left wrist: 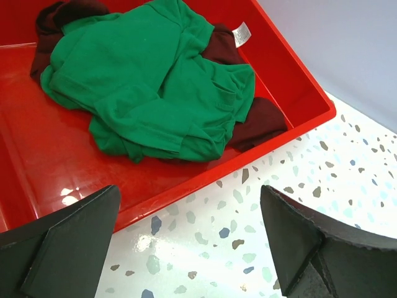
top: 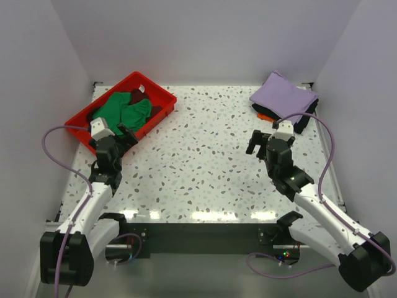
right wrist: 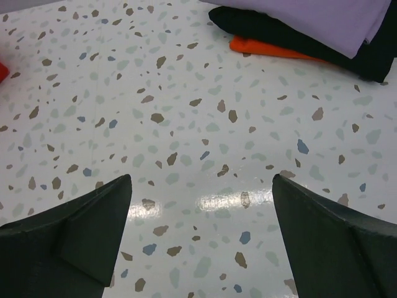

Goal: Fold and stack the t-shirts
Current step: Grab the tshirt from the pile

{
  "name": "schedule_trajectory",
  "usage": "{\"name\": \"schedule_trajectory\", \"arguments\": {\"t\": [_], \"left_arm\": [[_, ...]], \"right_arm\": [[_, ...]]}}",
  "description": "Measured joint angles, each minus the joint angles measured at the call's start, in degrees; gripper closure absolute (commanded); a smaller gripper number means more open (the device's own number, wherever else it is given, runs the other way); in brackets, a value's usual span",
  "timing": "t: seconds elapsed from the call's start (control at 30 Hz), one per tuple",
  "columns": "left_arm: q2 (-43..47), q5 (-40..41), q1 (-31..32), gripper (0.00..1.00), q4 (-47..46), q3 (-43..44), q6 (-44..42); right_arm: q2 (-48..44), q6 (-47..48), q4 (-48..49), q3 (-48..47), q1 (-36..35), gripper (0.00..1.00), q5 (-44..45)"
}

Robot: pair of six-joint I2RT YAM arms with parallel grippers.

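Note:
A crumpled bright green t-shirt (top: pixel 124 112) (left wrist: pixel 155 81) lies in the red tray (top: pixel 162 93), on top of a dark maroon t-shirt (left wrist: pixel 260 121) that has a white label (left wrist: pixel 242 34). My left gripper (top: pixel 126 133) (left wrist: pixel 189 214) hangs open just outside the tray's near rim (left wrist: pixel 248 155), holding nothing. At the back right is a folded stack: a lavender t-shirt (top: pixel 284 94) (right wrist: pixel 322 18) on a black one (right wrist: pixel 273 25) on an orange one (right wrist: pixel 267 48). My right gripper (top: pixel 263 141) (right wrist: pixel 201 198) stands open over bare table, short of the stack.
The speckled white table (top: pixel 205 155) is walled in at the left, back and right. The red tray sits at an angle in the back left corner. The arm bases and their purple cables (top: pixel 53 133) are at the near edge.

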State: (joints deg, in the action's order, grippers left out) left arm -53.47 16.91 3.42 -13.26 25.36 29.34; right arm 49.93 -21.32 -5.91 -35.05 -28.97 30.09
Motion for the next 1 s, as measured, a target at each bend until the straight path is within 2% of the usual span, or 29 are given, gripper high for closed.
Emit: {"name": "schedule_trajectory", "arguments": {"t": [0.3,0.5,0.67,0.83,1.0], "left_arm": [[-0.8,1.4,0.0,0.0,0.6,0.3,0.0],[-5.7,1.5,0.0,0.0,1.0,4.0,-1.8],[-17.2,1.2,-0.5,0.0,4.0,14.9,-5.2],[-30.8,-2.8,-5.2,0.0,4.9,25.8,-6.5],[-43.9,-0.2,-7.5,0.02,9.8,35.5,-6.4]], "right_arm": [[-2.0,0.0,0.3,1.4,0.0,0.01,2.1],[-1.9,1.1,1.3,1.4,0.0,0.01,2.4],[-1.9,1.1,1.7,1.4,0.0,0.01,3.3],[-1.9,0.8,1.9,1.4,0.0,0.02,3.5],[-2.7,0.7,1.9,1.4,0.0,0.01,3.5]]}}
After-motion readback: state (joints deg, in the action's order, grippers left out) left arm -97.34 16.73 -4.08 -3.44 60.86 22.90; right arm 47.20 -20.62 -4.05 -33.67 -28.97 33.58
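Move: The green t-shirt in the red box lies about 15 cm ahead of the open left hand, some 4 cm to its left and 12 cm below it. The box's middle is roughly 13 cm ahead and 5 cm left, also about 12 cm down; brown cloth shows about 16 cm ahead and 10 cm right, at the t-shirt's height. From the right hand the green t-shirt is some 60 cm left, 18 cm ahead and 14 cm below. Forward over the near wall of the red box goes the left hand, nearly level at first and picking up speed, about 13 cm in all. Along the second half it also bears left and then sinks towards the green t-shirt, some 5 cm each way, while the wrist tips the fingers about 20 degrees further down. The fingers stay wide open, and no touch on the cloth can be seen. ##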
